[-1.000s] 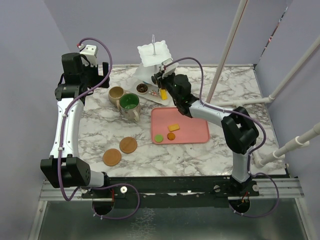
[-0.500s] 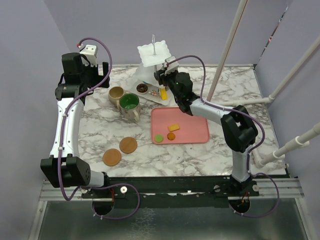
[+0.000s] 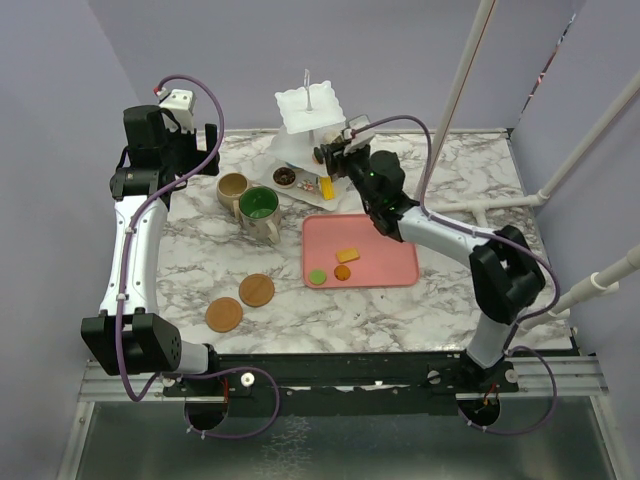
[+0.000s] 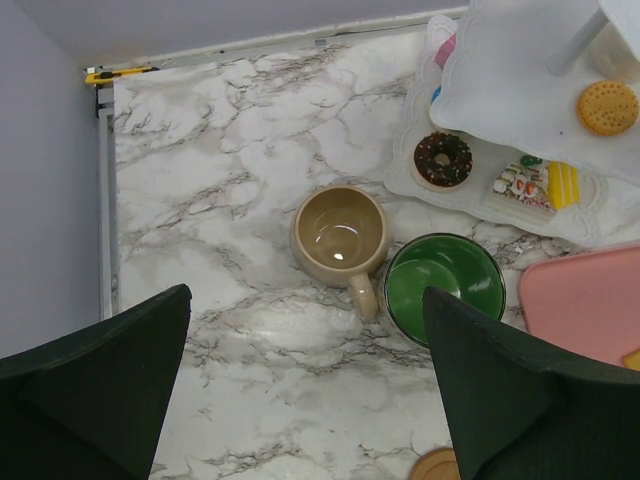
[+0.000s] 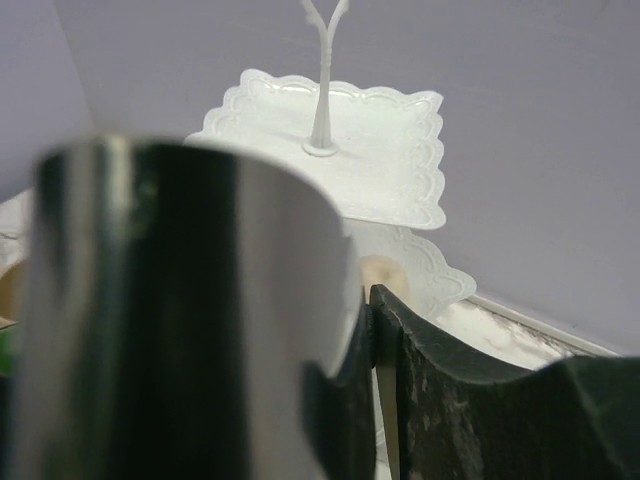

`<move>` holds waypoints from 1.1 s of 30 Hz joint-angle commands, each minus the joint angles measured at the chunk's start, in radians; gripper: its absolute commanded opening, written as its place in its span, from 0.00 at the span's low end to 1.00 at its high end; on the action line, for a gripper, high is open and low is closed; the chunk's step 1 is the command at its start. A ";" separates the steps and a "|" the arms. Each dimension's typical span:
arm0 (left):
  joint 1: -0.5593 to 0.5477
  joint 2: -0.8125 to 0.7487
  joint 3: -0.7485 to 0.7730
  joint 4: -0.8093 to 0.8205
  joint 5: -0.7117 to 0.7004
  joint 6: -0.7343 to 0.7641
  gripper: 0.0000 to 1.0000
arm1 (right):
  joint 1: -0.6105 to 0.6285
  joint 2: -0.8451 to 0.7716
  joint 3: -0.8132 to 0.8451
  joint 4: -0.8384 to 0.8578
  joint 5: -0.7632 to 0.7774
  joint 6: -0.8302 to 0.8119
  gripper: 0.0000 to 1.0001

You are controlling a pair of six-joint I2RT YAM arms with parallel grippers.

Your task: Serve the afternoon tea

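The white three-tier stand (image 3: 308, 108) stands at the back of the table. A chocolate donut (image 3: 285, 176) and small cake pieces (image 3: 325, 186) lie on its bottom tier, and a round cookie (image 4: 608, 107) lies on the middle tier. My right gripper (image 3: 328, 157) is at the stand's middle tier; in the right wrist view (image 5: 370, 300) its jaws are part open with nothing seen between them. The beige mug (image 3: 233, 187) and the green-inside mug (image 3: 259, 207) stand side by side. My left gripper (image 4: 306, 300) hangs open high above them. Two wooden coasters (image 3: 257, 290) (image 3: 224, 313) lie near the front.
A pink tray (image 3: 385, 262) lies right of centre and holds a yellow cake piece (image 3: 348, 254), a green macaron (image 3: 317, 276) and an orange pastry (image 3: 342, 272). White poles (image 3: 455, 90) rise at the back right. Purple walls close in the left and back.
My right arm's wrist and elbow have swung to the right, while its gripper stays by the stand's middle tier. The left arm has not moved.
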 commanded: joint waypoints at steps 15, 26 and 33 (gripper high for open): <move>0.009 0.018 0.020 0.004 0.070 -0.038 0.99 | 0.234 -0.530 -0.581 -0.221 0.136 0.143 0.52; 0.009 0.001 0.021 0.007 0.087 -0.053 0.99 | 0.240 -0.510 -0.670 -0.181 0.211 0.151 0.52; 0.010 -0.001 0.026 0.007 0.082 -0.051 0.99 | 0.239 -0.442 -0.677 -0.122 0.236 0.150 0.58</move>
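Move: The yellow cracker on the pink tray lies about 12 cm back, 5 cm right and 20 cm below the right hand. The orange cookie is some 5 cm nearer the base than the cracker and 1 cm to its left, the green cookie another 5 cm left of that. The cake stand rises roughly 10 cm ahead and 4 cm left of the right hand. From the idle left hand the cracker is some 7 cm back, 30 cm right and 23 cm down. Heading back for the last biscuits on the pink tray, the empty right hand draws off the cake stand, lifting slightly as it starts back, then sweeps down towards the cracker and orange cookie. It travels about 18 cm back and ends 12 cm lower and nearly 5 cm farther right, fingers tipping down some 20 degrees and staying half open. ##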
